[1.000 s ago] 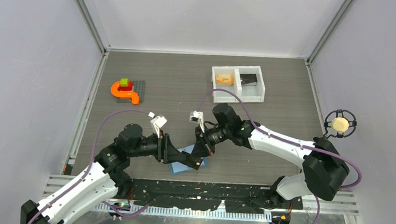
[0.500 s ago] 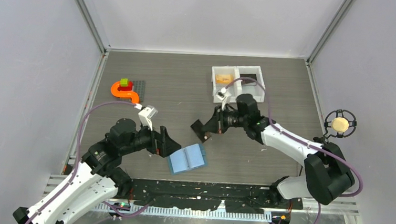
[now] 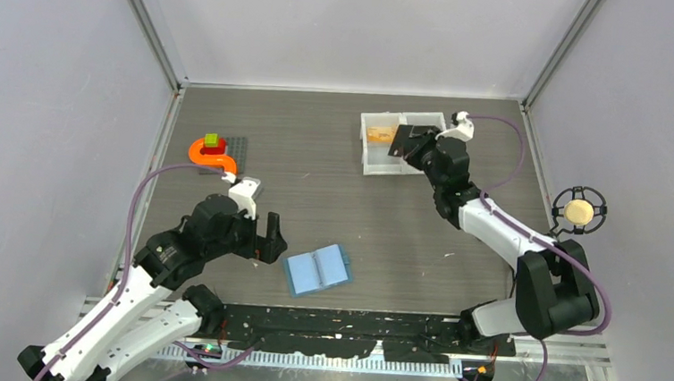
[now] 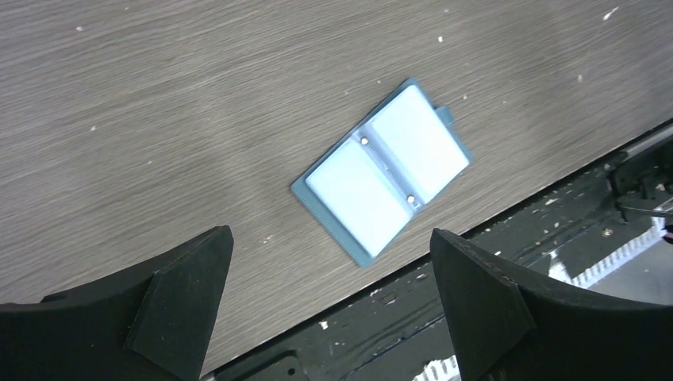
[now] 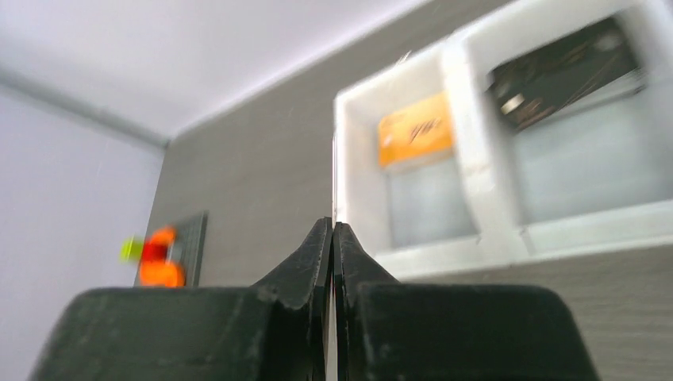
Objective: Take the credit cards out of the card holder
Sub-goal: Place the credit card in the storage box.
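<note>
The card holder, a light-blue bifold, lies opened flat near the table's front edge; the left wrist view shows its two pale panels. My left gripper hovers just left of it, open and empty. My right gripper is shut on a thin dark card, seen edge-on in its wrist view, over the white tray. An orange credit card lies in the tray's left compartment. A dark one lies in the right compartment.
An orange curved toy with a green block sits on a grey baseplate at the far left. A round yellow object in a black ring hangs at the right wall. A black rail borders the table's front edge.
My left gripper opened and drew back left off the card holder. My right gripper carried the dark card from the holder up to the white tray.
</note>
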`<state>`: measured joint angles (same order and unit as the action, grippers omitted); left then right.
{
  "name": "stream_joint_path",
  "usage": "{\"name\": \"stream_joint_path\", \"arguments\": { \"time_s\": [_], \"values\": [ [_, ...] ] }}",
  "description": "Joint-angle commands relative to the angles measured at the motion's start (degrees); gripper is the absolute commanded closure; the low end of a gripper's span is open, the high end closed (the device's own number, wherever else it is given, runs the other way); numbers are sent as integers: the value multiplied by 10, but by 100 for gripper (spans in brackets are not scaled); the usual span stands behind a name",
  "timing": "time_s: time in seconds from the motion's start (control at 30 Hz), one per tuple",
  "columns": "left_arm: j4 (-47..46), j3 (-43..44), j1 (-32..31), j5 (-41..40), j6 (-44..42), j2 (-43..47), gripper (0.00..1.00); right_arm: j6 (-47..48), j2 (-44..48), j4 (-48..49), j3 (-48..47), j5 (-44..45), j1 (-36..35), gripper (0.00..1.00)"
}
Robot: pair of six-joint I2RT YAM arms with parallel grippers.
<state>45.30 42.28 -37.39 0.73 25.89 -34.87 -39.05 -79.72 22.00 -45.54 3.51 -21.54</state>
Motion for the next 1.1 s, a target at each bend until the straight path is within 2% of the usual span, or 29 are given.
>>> {"name": "stream_joint_path", "arguments": {
  "time_s": [0.0, 0.23, 0.5, 0.73, 0.93, 1.07],
  "values": [
    [59, 38, 3, -50, -40, -3, 0, -25, -39, 62, -63, 196, 12, 95],
    [42, 29, 3, -42, -58, 15, 0, -82, -138, 27, -138, 314, 19, 95],
    [36, 19, 2, -46, -61, 47, 0, -164, -240, -8, -226, 387, 18, 95],
    [30, 13, 3, -42, -62, 74, 0, -239, -282, -52, -241, 442, 18, 95],
    [28, 13, 2, -36, -64, 70, 0, -257, -320, -61, -263, 428, 16, 95],
    [29, 14, 2, -29, -64, 55, 0, -280, -337, -65, -267, 420, 16, 91]
  ]
}}
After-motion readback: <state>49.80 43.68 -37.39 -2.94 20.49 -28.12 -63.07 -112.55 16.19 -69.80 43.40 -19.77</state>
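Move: The right hand holds a black card just over the near part of the storage box. The black card stack in the box's right compartment, where the card is being taken, lies roughly 12 cm ahead, 6 cm to the right and 17 cm below. The orange card pack in the left compartment is about 10 cm ahead, 7 cm to the left and equally low. From the idle left hand the black stack is some 37 cm ahead, 39 cm to the right and 14 cm lower. Still pinching the black card edge-on, the right hand swings forward and to the right, about 15 cm over the box's right compartment, then sinks some 8 cm towards the black stack, still going a little forward. Meanwhile it turns about 45 degrees clockwise; its fingers stay shut. The empty left hand drifts roughly 3 cm left and up, fingers wide open. ##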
